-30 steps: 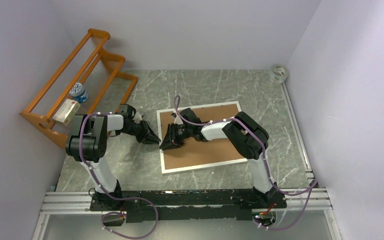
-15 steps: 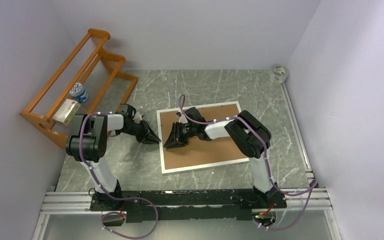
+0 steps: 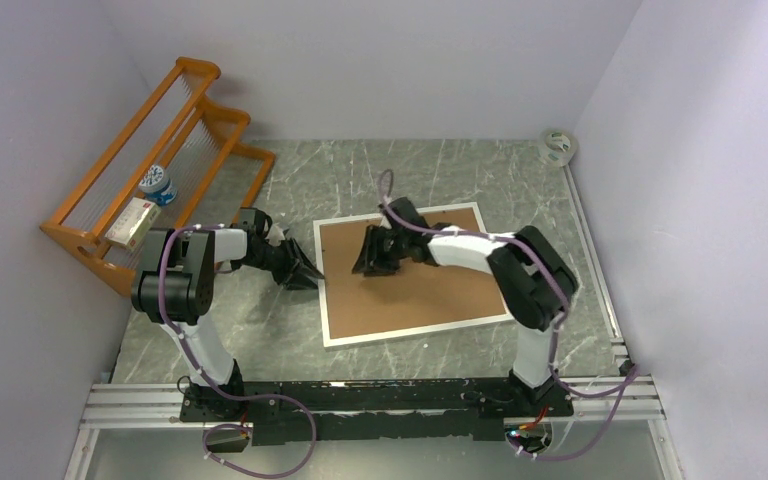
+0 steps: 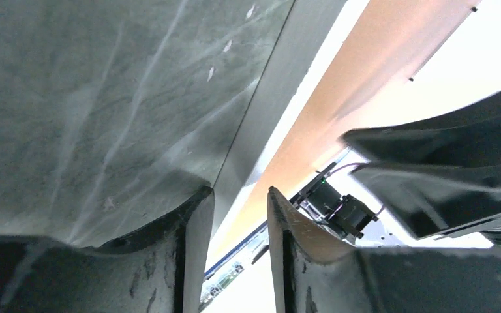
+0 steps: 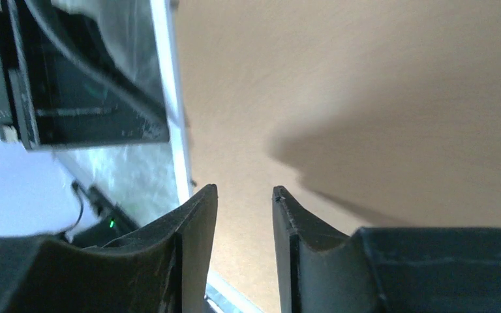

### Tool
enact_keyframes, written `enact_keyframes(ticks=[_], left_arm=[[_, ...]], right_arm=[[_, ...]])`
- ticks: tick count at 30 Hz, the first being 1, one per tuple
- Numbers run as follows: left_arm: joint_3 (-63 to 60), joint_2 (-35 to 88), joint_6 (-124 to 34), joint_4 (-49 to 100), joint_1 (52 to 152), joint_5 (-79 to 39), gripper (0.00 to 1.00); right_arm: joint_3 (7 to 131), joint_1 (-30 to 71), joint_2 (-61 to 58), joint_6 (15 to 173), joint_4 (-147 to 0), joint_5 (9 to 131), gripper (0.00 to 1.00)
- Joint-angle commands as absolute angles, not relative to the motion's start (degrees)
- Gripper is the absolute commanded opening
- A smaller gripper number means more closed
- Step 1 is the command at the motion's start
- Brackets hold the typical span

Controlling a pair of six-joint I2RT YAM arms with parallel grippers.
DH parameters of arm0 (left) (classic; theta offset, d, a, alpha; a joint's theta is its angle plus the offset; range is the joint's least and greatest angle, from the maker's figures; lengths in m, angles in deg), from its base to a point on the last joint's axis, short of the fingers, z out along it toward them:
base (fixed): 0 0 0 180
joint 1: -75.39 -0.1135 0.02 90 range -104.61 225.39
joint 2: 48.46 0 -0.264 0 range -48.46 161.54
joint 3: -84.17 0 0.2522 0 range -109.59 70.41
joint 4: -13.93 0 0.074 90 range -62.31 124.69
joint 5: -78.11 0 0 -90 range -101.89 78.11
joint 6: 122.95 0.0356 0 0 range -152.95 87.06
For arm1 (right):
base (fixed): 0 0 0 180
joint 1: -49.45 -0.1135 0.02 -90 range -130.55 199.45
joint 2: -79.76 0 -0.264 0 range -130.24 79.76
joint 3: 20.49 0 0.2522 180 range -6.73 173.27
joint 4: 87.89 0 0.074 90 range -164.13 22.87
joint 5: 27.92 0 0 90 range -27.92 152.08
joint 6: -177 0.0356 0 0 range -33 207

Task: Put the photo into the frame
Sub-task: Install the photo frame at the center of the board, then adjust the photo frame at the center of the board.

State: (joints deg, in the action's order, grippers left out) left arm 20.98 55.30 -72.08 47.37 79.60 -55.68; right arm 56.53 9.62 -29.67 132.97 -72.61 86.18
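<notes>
The frame (image 3: 440, 295) lies flat on the table, back side up, its brown hardboard back inside a thin white rim. The photo is not in view. My left gripper (image 3: 312, 275) rests low at the frame's left edge, open and empty. In the left wrist view (image 4: 240, 195) the rim (image 4: 280, 85) and the brown back (image 4: 378, 59) run past the gap between its fingers. My right gripper (image 3: 365, 262) hovers over the upper left part of the back, open and empty. The right wrist view (image 5: 244, 190) shows the brown back (image 5: 365, 78) and white rim (image 5: 173, 117) beneath it.
An orange wooden rack (image 3: 150, 170) stands at the back left and holds a small box (image 3: 130, 222) and a blue-white jar (image 3: 160, 185). A tape roll (image 3: 558, 146) lies in the back right corner. Walls close in on three sides.
My right gripper has moved from the frame's left edge to the right and back, further over the brown back. The left arm has not moved.
</notes>
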Motion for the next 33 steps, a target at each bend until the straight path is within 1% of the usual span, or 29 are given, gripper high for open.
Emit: enact_keyframes(ticks=[1,4,5,7,9,10,12,16,20,23,27,33], left_arm=[[21.9,53.8,-72.9,43.2,80.0,-54.6,0.46],[20.7,53.2,-72.9,44.0,80.0,-53.7,0.53],[20.2,53.2,-72.6,44.6,80.0,-53.2,0.55],[19.2,53.3,-72.2,45.5,80.0,-52.4,0.57],[18.4,53.8,-72.0,46.2,80.0,-51.5,0.6],[18.1,54.0,-72.0,46.6,80.0,-50.9,0.61],[17.2,54.7,-71.7,47.4,80.0,-49.3,0.63],[13.3,57.4,-69.4,50.3,80.0,-47.5,0.68],[10.6,60.1,-69.4,50.5,80.0,-48.6,0.69],[8.6,62.3,-69.6,50.6,80.0,-49.5,0.69],[5.0,65.4,-70.7,49.4,80.1,-50.8,0.69],[-3.8,70.7,-71.0,48.4,80.8,-53.8,0.67]], right_arm=[[61.3,15.9,-20.0,126.3,-57.8,68.5,0.42],[60.0,22.1,-15.0,125.6,-53.4,62.7,0.49],[59.2,24.1,-13.4,125.5,-51.9,59.8,0.54],[57.6,28.0,-10.4,125.5,-48.6,53.9,0.69],[55.7,32.3,-8.5,126.0,-44.7,48.9,0.8],[54.8,34.5,-7.7,126.0,-43.8,48.0,0.85],[52.3,38.8,-6.0,125.6,-43.4,48.3,0.9],[47.7,45.0,-4.7,125.2,-45.3,51.6,0.92],[43.9,48.7,-5.3,125.5,-48.2,56.0,0.93],[41.0,51.8,-5.5,125.1,-51.2,61.4,0.93],[38.5,52.8,-6.3,124.0,-53.8,69.2,0.92],[36.1,52.9,-6.1,121.2,-55.9,79.0,0.9]])
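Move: The right hand hovers over the left half of the frame's board. The middle of the frame's right side lies about 30 cm to its right, 1 cm ahead and 3 cm lower; the frame's far right corner is some 25 cm right and 15 ahead, the near right corner 33 right and 12 back. The left hand is at the middle of the frame's left side, about 1 cm above it, with the far left corner roughly 14 cm straight ahead. In a quick arc, the right hand lifts about 8 cm and swings forward and right over the board, then draws back and sinks beside the frame's right side, some 34 cm to the right in all. It turns about 50 degrees clockwise and opens wide to straddle that side, one finger close against its outer face. The left hand opens further, rises slightly and slides forward about 8 cm along the left side towards the far corner. ##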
